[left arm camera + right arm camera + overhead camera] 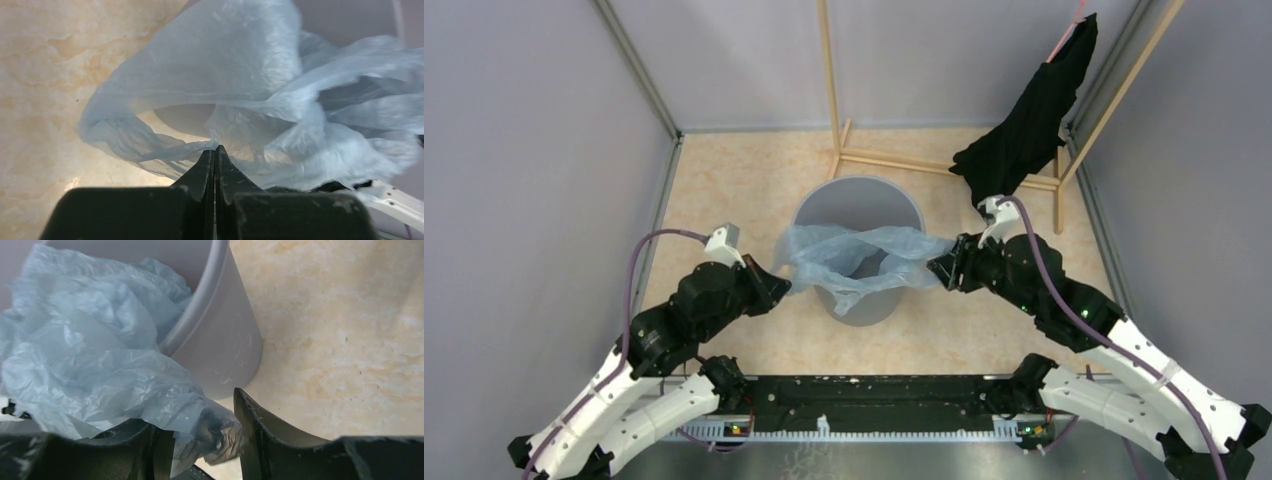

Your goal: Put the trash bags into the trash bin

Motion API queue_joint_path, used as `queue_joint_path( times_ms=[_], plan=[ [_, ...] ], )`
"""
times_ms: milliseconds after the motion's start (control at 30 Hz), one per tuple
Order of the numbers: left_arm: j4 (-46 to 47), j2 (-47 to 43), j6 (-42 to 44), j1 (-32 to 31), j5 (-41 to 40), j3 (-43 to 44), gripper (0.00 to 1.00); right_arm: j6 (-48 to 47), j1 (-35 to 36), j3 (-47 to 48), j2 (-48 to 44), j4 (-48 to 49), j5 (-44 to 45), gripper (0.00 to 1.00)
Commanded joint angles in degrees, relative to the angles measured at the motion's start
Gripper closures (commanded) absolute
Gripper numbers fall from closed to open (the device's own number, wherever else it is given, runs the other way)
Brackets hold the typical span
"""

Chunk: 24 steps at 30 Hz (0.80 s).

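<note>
The pale-blue trash bag (pixel 854 252) is stretched across the mouth of the round grey trash bin (pixel 856 198), part of it sagging inside. My left gripper (pixel 776 285) is at the bin's left side, shut on a thin twisted edge of the bag (pixel 225 65); in the left wrist view its tips (pixel 215 150) meet with film pinched between them. My right gripper (pixel 936 268) is at the bin's right side. In the right wrist view its jaws (pixel 200 412) stand apart, and a crumpled corner of the bag (pixel 90 350) lies over one finger and in the gap. The bin wall (pixel 225 350) is just beyond.
A black cloth (pixel 1034 120) hangs on a wooden rack (pixel 944 165) at the back right, close behind the right arm. Grey walls enclose the marbled table (pixel 724 190) on three sides. A black rail (pixel 874 395) runs along the near edge between the arm bases.
</note>
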Motion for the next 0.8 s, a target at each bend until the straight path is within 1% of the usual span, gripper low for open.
queue_joint_path(
  times_ms=[0,133,300,400,467,533,567,633,667,733,767],
  plan=[
    [1.90,-0.13,-0.33,-0.01,-0.49,-4.81,1.00,0.66,-0.22,-2.08,-0.53,-0.38,0.18,0.56],
    [5.63,1.83,0.60,0.03,-3.72,-7.93,1.00,1.14,-0.23,-5.59,-0.39,1.28,1.05,0.55],
    [7.77,5.76,3.05,0.01,-8.52,-7.48,1.00,0.48,-0.21,-10.27,0.33,5.74,3.65,0.55],
    [9.45,7.75,6.06,0.03,-10.86,-6.79,1.00,-2.02,-0.24,-10.73,1.67,9.11,8.19,0.52],
    [9.33,9.61,8.07,0.02,-12.93,-5.15,1.00,-5.31,-0.27,-10.03,3.16,10.06,12.04,0.48],
    [7.75,11.87,9.93,0.01,-14.98,-2.57,1.00,-7.46,-0.22,-7.12,4.90,7.93,14.44,0.44],
    [6.17,12.60,10.42,-0.01,-15.60,-0.98,1.00,-8.46,-0.23,-5.12,5.57,5.96,14.28,0.39],
    [2.22,13.39,10.79,-0.05,-15.85,2.05,0.91,-10.01,-0.23,-1.21,5.90,1.33,12.50,0.32],
    [0.30,13.31,10.75,0.02,-15.17,3.34,0.82,-10.64,-0.23,0.62,5.64,-0.99,10.72,0.27],
    [-2.55,12.22,11.85,0.01,-11.86,5.42,0.63,-12.12,-0.23,3.28,4.39,-4.84,6.60,0.20],
    [-3.81,11.42,12.25,0.03,-9.83,6.34,0.56,-12.67,-0.23,4.47,3.66,-6.31,4.61,0.17]
  ],
)
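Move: The left hand's shut fingertips are at the trash bag's left edge, with the trash bin's middle about 10 cm ahead, 15 cm to the right and 12 cm below. From the right hand, whose half-open fingers are at the bag's right end, the bin's middle is some 7 cm ahead, 15 cm left and 13 cm below. The bag's slack ring is centred about 5 cm ahead and 14 cm right of the left hand, a couple of centimetres lower. Down first, then forward: both hands lower the bag's two ends beside the bin, the left sinking about 6 cm and the right 8, then reach ahead 3 to 5 cm and start back up. Their outer sides roll upward, up to 20 degrees, while the left fingers part from the bag edge they pinched and the right fingers spread wide, the bag still draped over one of them. ##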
